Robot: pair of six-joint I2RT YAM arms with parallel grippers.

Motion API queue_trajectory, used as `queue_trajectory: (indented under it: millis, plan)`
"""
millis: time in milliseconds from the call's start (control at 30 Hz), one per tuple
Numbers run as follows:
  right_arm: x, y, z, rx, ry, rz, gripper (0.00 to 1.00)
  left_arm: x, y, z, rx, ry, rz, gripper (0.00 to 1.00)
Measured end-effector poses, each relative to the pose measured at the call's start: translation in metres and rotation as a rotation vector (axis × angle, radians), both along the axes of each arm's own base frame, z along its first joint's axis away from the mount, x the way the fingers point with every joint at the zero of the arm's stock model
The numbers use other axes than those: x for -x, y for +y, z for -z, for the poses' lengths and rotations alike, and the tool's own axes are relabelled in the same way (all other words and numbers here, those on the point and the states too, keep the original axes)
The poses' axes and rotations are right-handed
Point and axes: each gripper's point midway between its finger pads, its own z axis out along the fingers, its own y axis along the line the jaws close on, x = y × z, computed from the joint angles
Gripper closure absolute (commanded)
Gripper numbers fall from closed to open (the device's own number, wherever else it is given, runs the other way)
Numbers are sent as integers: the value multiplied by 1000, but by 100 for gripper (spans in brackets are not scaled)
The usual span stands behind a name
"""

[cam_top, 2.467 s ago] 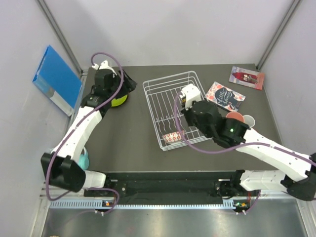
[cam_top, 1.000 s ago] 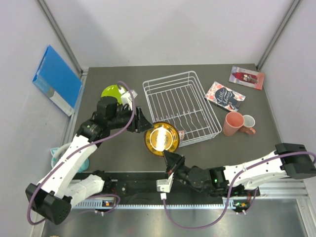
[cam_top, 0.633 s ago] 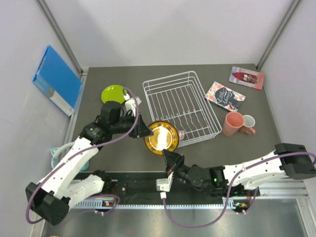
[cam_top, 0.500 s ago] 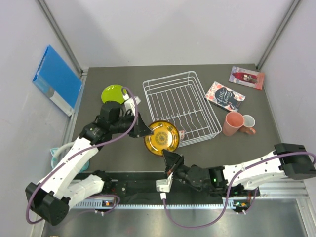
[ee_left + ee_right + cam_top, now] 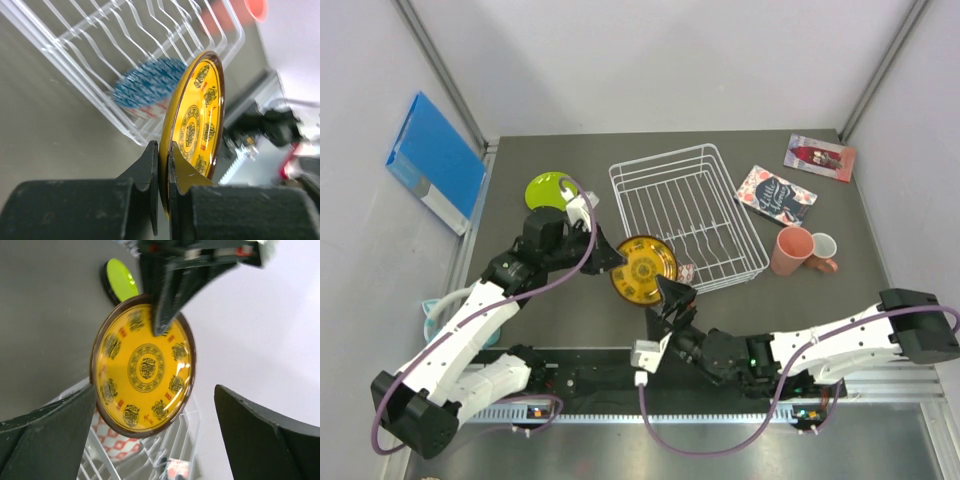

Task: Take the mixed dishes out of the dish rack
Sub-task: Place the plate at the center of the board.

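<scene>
My left gripper is shut on the left rim of the amber plate, holding it tilted just off the front corner of the dish rack. In the left wrist view both fingers pinch the amber plate. My right gripper stands open just below that plate. Its wrist view shows the amber plate ahead of the spread fingers, untouched. A small patterned bowl lies in the rack's front corner. The lime-green plate lies left of the rack.
A tall pink cup and a white mug stand right of the rack. Two printed booklets lie at the back right. A blue folder leans on the left wall.
My left gripper reached the amber plate's left rim and shut on it. My right gripper, which held the plate from below, has opened and let go. The plate shifted slightly down.
</scene>
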Motion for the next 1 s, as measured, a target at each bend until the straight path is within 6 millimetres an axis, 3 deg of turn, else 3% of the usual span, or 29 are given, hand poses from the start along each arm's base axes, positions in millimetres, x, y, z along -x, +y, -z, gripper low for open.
queue_trajectory:
  millis: [67, 200, 300, 400, 467, 500, 600, 700, 833, 1000]
  plan:
    - [-3, -1, -16, -104, 76, 46, 0, -11, 5, -4, -10, -16, -70, 100]
    - [-9, -12, -87, -439, 285, 126, 0, -50, 25, -28, -26, -68, -287, 100]
    - [-14, -43, -147, -747, 431, 142, 0, -89, 52, -55, -5, -102, -490, 100]
    - [-21, -77, -175, -947, 528, 167, 0, -135, 91, -70, 36, -103, -689, 100]
    - [-25, -98, -181, -1040, 582, 191, 0, -171, 132, -61, 64, -73, -837, 100]
    - [-26, -103, -181, -1060, 598, 197, 0, -180, 143, -55, 63, -59, -874, 100]
    - [-29, -115, -176, -1096, 643, 217, 0, -211, 189, -17, 52, 28, -1012, 100]
    - [-30, -122, -168, -1118, 682, 235, 0, -234, 220, 17, 75, 107, -1087, 100]
    - [-31, -127, -154, -1109, 706, 256, 0, -256, 240, 39, 161, 140, -1110, 100]
    - [-32, -129, -141, -1086, 712, 276, 0, -279, 235, 55, 222, 154, -1042, 100]
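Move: The yellow plate, already gripped by its rim in the left hand, is bound for the green plate on the stack, about 32 cm ahead of that hand, 22 cm to its left and 19 cm below. The dish rack's middle is some 17 cm ahead and 18 cm right, with the bowl inside roughly level with the hand and 13 cm right, both about 16 cm down. From the empty right hand, the green plate is about 41 cm ahead, 31 cm left and 19 cm below. The yellow plate swings forward and left in the left hand's unchanged rim grip, some 28 cm out and 23 cm across towards the green plate. It arcs up about 7 cm, then sinks to 5 cm below its starting height while the wrist turns about 60 degrees counter-clockwise. The right hand, already open, backs away from it, rising about 18 cm, swinging 13 cm right, rolling and tipping down, then settling a few centimetres. ##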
